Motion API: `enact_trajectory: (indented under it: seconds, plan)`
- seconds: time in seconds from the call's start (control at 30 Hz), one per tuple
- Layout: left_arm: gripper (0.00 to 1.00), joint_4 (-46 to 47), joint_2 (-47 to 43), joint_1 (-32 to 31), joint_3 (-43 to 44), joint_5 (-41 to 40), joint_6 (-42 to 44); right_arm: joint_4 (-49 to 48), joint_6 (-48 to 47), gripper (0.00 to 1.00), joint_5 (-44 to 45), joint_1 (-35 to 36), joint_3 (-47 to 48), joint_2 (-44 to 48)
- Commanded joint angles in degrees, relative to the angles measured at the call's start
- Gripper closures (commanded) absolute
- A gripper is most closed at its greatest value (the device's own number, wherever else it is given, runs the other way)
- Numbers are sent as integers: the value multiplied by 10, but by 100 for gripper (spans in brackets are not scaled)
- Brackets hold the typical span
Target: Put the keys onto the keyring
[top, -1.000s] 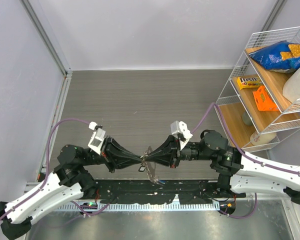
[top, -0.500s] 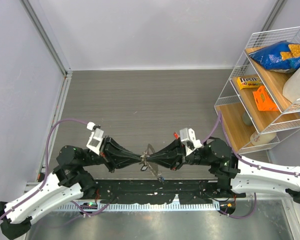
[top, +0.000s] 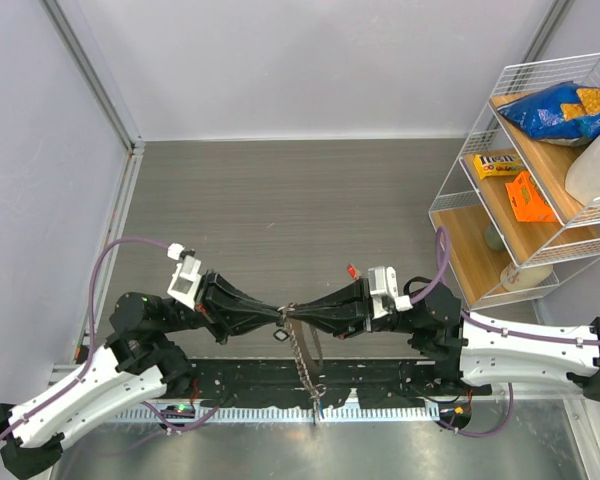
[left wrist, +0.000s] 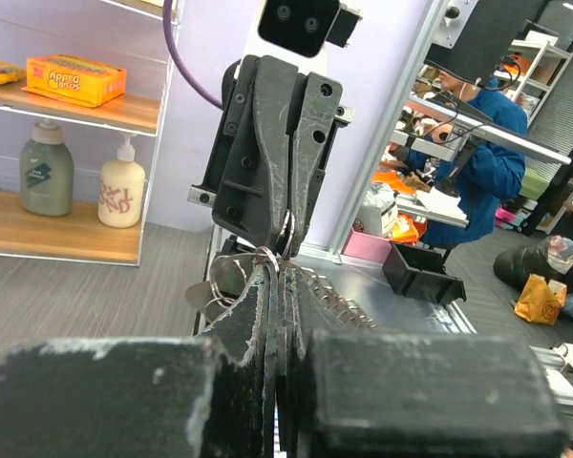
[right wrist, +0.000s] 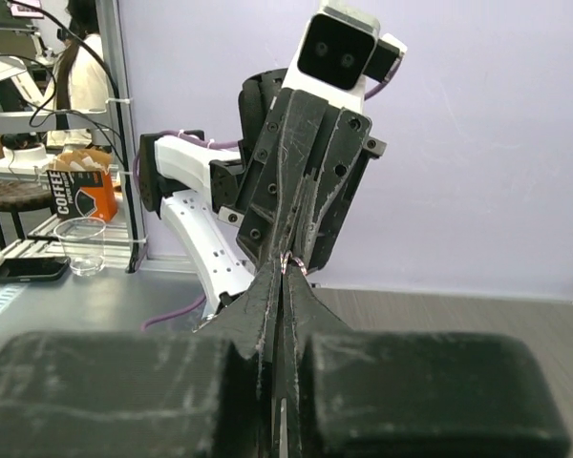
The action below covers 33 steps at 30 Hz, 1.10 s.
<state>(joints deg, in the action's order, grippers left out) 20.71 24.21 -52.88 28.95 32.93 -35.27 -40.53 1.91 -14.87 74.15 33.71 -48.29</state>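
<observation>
In the top view my left gripper (top: 282,316) and right gripper (top: 294,316) meet tip to tip above the table's near edge, both shut on the keyring (top: 285,330). Its beaded chain (top: 302,360) trails from the tips toward the near rail, ending in a small dark piece (top: 319,402) too small to name. In the left wrist view, thin wire loops (left wrist: 231,277) and the chain (left wrist: 339,298) spread out either side of my left gripper (left wrist: 280,265). From the right wrist, a small wire loop (right wrist: 297,266) sits at my right gripper (right wrist: 286,264). I cannot make out the keys' coloured heads.
A wire shelf rack (top: 525,170) stands at the right with a blue bag (top: 560,108), a yellow pack (top: 497,163) and an orange pack (top: 529,197). A black slotted rail (top: 310,382) runs along the near edge under the chain. Purple cables (top: 120,255) loop by both arms.
The right wrist has rolled and risen a little. The chain, bunched by the tips a second ago, has swung out and now trails toward the near rail.
</observation>
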Motion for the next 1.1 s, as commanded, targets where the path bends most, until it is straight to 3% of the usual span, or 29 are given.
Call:
enact_trajectory:
  seconds: [0.0, 0.17, 0.33, 0.47, 0.9, 1.07]
  plan:
    - [100, -18, 8, -4, 14, 9, 11, -80, -45, 94, -23, 3, 27, 1]
    - [99, -88, 18, -4, 40, -27, 24, 18, -60, 94, -61, 3, 45, 23]
    - [79, -269, 12, -4, 109, -176, 63, 98, -72, 94, -82, 3, 35, 79]
    - [66, -341, 32, -3, 162, -215, 91, 172, -76, 94, -76, 3, 33, 121]
    - [49, -319, 184, -4, 196, -191, 119, 309, -22, 94, 107, 3, -18, 272]
    - [34, -295, 274, -4, 216, -211, 122, 384, 20, 94, 228, 3, -15, 311]
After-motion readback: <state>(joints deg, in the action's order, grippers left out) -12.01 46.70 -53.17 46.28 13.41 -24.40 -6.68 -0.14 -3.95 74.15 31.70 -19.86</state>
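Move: Right between the two sets of closed fingertips sits the keyring, some 1 cm to the left hand's right and 1 cm to the right hand's left, level with both. From the left hand, the hanging keys lie about 8 cm below, 4 cm back and 3 cm right. The small red piece on the table is roughly 20 cm ahead, 14 cm to its right and 35 cm below. Opening its fingers wide, the left hand lets go of the keyring and swings clear of it, first forward about 10 cm in all, then also down some 8 cm and a little right, its fingers turning forward and tipping down about 30 degrees. The right hand stays shut on the keyring and carries it about 9 cm to the right, dipping slightly, in a shallow bow back and then forward. ##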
